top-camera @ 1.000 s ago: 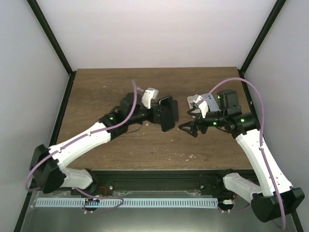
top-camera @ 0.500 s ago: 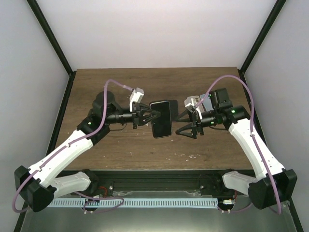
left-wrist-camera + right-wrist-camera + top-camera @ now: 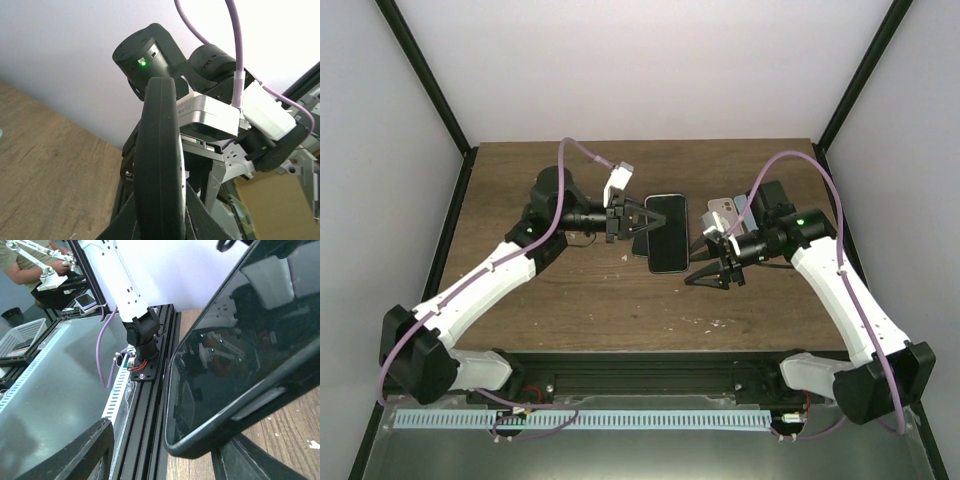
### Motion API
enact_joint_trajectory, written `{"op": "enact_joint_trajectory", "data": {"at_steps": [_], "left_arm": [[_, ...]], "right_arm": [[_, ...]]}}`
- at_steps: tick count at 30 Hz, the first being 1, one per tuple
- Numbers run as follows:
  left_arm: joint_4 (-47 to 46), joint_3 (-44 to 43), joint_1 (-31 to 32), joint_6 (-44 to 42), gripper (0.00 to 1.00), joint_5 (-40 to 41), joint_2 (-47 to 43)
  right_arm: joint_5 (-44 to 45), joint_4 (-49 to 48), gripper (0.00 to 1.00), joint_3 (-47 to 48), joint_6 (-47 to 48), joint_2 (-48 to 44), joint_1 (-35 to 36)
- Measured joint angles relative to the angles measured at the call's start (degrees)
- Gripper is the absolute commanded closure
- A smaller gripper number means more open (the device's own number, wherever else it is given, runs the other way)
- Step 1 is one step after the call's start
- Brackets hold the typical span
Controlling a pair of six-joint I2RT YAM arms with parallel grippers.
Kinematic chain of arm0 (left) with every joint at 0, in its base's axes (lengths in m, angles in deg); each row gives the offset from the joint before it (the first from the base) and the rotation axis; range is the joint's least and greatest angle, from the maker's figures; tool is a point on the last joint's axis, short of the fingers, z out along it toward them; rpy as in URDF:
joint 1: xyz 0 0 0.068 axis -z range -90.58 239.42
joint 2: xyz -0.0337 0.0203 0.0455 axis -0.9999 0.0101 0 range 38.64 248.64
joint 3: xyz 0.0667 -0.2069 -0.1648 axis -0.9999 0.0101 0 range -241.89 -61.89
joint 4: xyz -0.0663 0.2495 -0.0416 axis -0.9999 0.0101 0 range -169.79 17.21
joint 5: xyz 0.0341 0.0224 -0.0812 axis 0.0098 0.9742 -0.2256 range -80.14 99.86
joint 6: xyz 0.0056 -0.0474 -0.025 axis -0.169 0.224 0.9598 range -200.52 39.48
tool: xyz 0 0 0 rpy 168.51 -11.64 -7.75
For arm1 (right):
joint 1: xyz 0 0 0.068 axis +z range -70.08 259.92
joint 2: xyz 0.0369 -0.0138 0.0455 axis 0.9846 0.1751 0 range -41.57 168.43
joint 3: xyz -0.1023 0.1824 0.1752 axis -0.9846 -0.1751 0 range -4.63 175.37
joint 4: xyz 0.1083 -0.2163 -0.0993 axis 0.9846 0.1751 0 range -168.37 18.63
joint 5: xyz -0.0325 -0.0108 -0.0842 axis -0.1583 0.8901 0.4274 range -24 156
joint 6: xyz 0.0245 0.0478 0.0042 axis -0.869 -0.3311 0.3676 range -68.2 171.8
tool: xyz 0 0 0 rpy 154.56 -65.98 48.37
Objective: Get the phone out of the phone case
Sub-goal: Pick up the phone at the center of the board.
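Note:
The phone, dark screen up inside its black phone case, hangs above the table's middle. My left gripper is shut on the case's left edge. In the left wrist view the case stands edge-on, with the left gripper closed tight on both sides of it. My right gripper sits just right of the phone, open. In the right wrist view the glossy screen fills the upper right, and its lower corner lies inside the right gripper. One finger is under the case edge, the other finger well apart.
The brown wooden table has white walls and black corner posts around it. A black rail and a slotted cable duct run along the near edge. Small white specks lie on the wood.
My left arm has swung the cased phone from tilted to flat and lifted it higher. The right gripper has come in beside the phone and its jaws have narrowed.

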Motion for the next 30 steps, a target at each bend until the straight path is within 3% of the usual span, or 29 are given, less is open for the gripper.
{"op": "enact_joint_trajectory", "data": {"at_steps": [11,30], "left_arm": [[-6.45,-0.52,-1.38,7.23,1.00,-8.13,2.47],[-6.54,-1.07,-1.64,8.11,1.00,-11.06,2.32]], "right_arm": [[0.68,1.14,0.61,0.02,2.14,-1.73,1.95],[3.82,0.57,0.74,3.06,-0.55,-0.20,5.68]]}}
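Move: The left hand already holds the black-cased phone up in the air by its left long edge, screen up and near end tipped down; the phone's middle is some 3 cm to this hand's right, 2 cm back and 2 cm below. From the right hand the phone's middle is about 5 cm ahead, 5 cm left and 3 cm above. On the table, a bare phone lies about 24 cm ahead of the left hand, 1 cm left and 37 cm below; the gold case lies roughly 35 cm ahead of the right hand, 13 cm right and 30 cm below, the blue case 7 cm farther right. The half-open right gripper slides back about 2 cm along the phone's right side to its near right corner, then eases about 1 cm left towards it while the fingers close to roughly half their gap, coming close around the corner. Keeping its pinch on the left edge, the left hand draws the phone about 1.5 cm back and 1 cm up, turning it some 10 degrees clockwise, and is almost still by the end. ##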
